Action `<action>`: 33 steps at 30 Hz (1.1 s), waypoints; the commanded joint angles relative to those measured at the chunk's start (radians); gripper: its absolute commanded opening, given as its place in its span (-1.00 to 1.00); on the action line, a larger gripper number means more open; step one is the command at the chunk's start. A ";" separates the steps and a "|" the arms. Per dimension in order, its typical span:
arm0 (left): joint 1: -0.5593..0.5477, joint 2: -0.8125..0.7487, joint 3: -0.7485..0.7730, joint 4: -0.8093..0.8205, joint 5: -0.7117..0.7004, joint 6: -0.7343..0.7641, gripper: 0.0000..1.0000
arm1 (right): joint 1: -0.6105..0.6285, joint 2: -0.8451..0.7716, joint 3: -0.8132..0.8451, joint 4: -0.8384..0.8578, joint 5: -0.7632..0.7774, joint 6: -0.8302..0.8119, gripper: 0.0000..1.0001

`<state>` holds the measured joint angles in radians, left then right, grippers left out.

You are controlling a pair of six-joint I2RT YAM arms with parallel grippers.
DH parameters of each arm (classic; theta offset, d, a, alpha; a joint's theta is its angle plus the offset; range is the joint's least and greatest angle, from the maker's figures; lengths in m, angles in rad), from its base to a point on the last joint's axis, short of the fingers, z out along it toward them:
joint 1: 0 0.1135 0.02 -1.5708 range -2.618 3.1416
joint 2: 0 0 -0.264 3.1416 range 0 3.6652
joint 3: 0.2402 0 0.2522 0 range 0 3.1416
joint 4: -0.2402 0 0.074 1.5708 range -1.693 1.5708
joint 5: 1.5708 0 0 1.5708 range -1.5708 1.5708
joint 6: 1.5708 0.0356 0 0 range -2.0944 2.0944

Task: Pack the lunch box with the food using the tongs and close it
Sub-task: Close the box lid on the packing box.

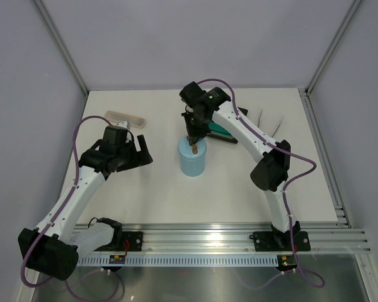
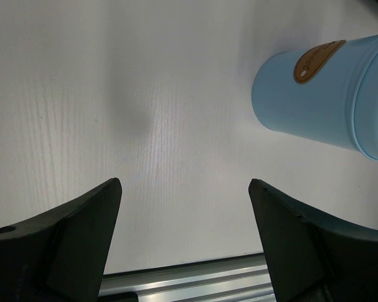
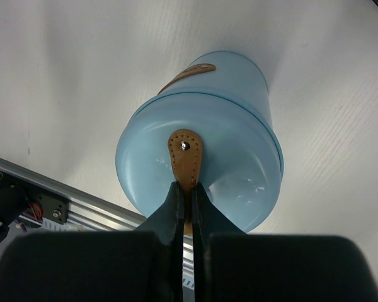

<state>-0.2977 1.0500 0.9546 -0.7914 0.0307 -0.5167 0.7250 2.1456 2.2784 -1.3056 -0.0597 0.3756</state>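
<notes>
The light blue lunch box (image 1: 192, 162) stands upright mid-table with its round lid (image 3: 220, 170) sitting on top. My right gripper (image 3: 185, 187) hangs straight above it, shut on the lid's brown strap (image 3: 185, 151). A second brown tag (image 2: 318, 60) shows on the box's side. My left gripper (image 2: 184, 189) hovers open to the left of the box over bare table, holding nothing. The slim silvery tongs (image 1: 272, 121) lie at the back right. No food is in view.
A square teal plate with a dark rim (image 1: 223, 134) lies behind the lunch box, partly hidden by the right arm. A flat beige piece (image 1: 126, 117) lies at the back left. The aluminium rail (image 2: 189, 283) runs along the near table edge.
</notes>
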 commanded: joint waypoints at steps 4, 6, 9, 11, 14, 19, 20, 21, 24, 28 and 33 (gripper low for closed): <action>0.006 -0.001 0.004 0.038 0.014 -0.002 0.72 | 0.008 0.011 -0.071 0.048 -0.025 -0.027 -1.00; 0.006 -0.001 0.006 0.038 0.015 0.000 0.72 | 0.008 0.010 -0.095 0.057 -0.023 -0.027 -0.96; 0.006 -0.002 0.010 0.034 0.014 0.001 0.72 | 0.008 0.010 -0.085 0.049 -0.020 -0.032 -0.80; 0.006 -0.004 0.010 0.034 0.012 0.001 0.72 | 0.008 0.005 -0.068 0.042 -0.002 -0.033 -0.57; 0.006 -0.007 0.010 0.032 0.006 0.001 0.72 | 0.008 0.000 -0.001 0.008 0.038 -0.040 -0.41; 0.006 -0.002 0.018 0.032 0.012 0.000 0.72 | 0.008 -0.010 0.125 -0.032 0.046 -0.063 -0.25; 0.006 -0.001 0.019 0.031 0.011 0.000 0.72 | 0.010 -0.016 0.139 -0.038 0.049 -0.064 -0.24; 0.006 -0.001 0.021 0.032 0.012 0.001 0.72 | 0.010 -0.024 0.154 -0.038 0.054 -0.066 -0.22; 0.006 -0.002 0.029 0.027 0.009 0.001 0.72 | 0.013 -0.065 0.150 -0.023 0.101 -0.073 -0.14; 0.005 0.002 0.033 0.031 0.011 0.003 0.72 | 0.037 -0.087 0.162 -0.029 0.168 -0.092 0.03; 0.006 0.004 0.041 0.027 0.014 0.001 0.72 | 0.063 -0.066 0.162 -0.021 0.227 -0.086 0.07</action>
<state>-0.2977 1.0512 0.9550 -0.7914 0.0307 -0.5167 0.7647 2.1136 2.4084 -1.3315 0.1024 0.3096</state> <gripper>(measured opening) 0.864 0.532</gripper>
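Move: The right hand still pinches the strap of the box lid, with the lid's middle straight beneath it, about 2 cm below the fingers, and the packing box's body below that. The green tray lies some 15 cm ahead of that hand, 12 cm to its right and 13 cm lower; the pale board is roughly 17 cm ahead and 25 cm to its left. From the left hand the lid is about 4 cm ahead and 15 cm to the right, about level. The right fingers let go of the lid's leather strap, opening to about half wide, after the hand has eased barely half a centimetre down and left while still gripping it. The hand then lifts away from the lid by some 5 cm, drifting a little forward, while the wrist tilts about 10 degrees so the fingertips swing outward. ##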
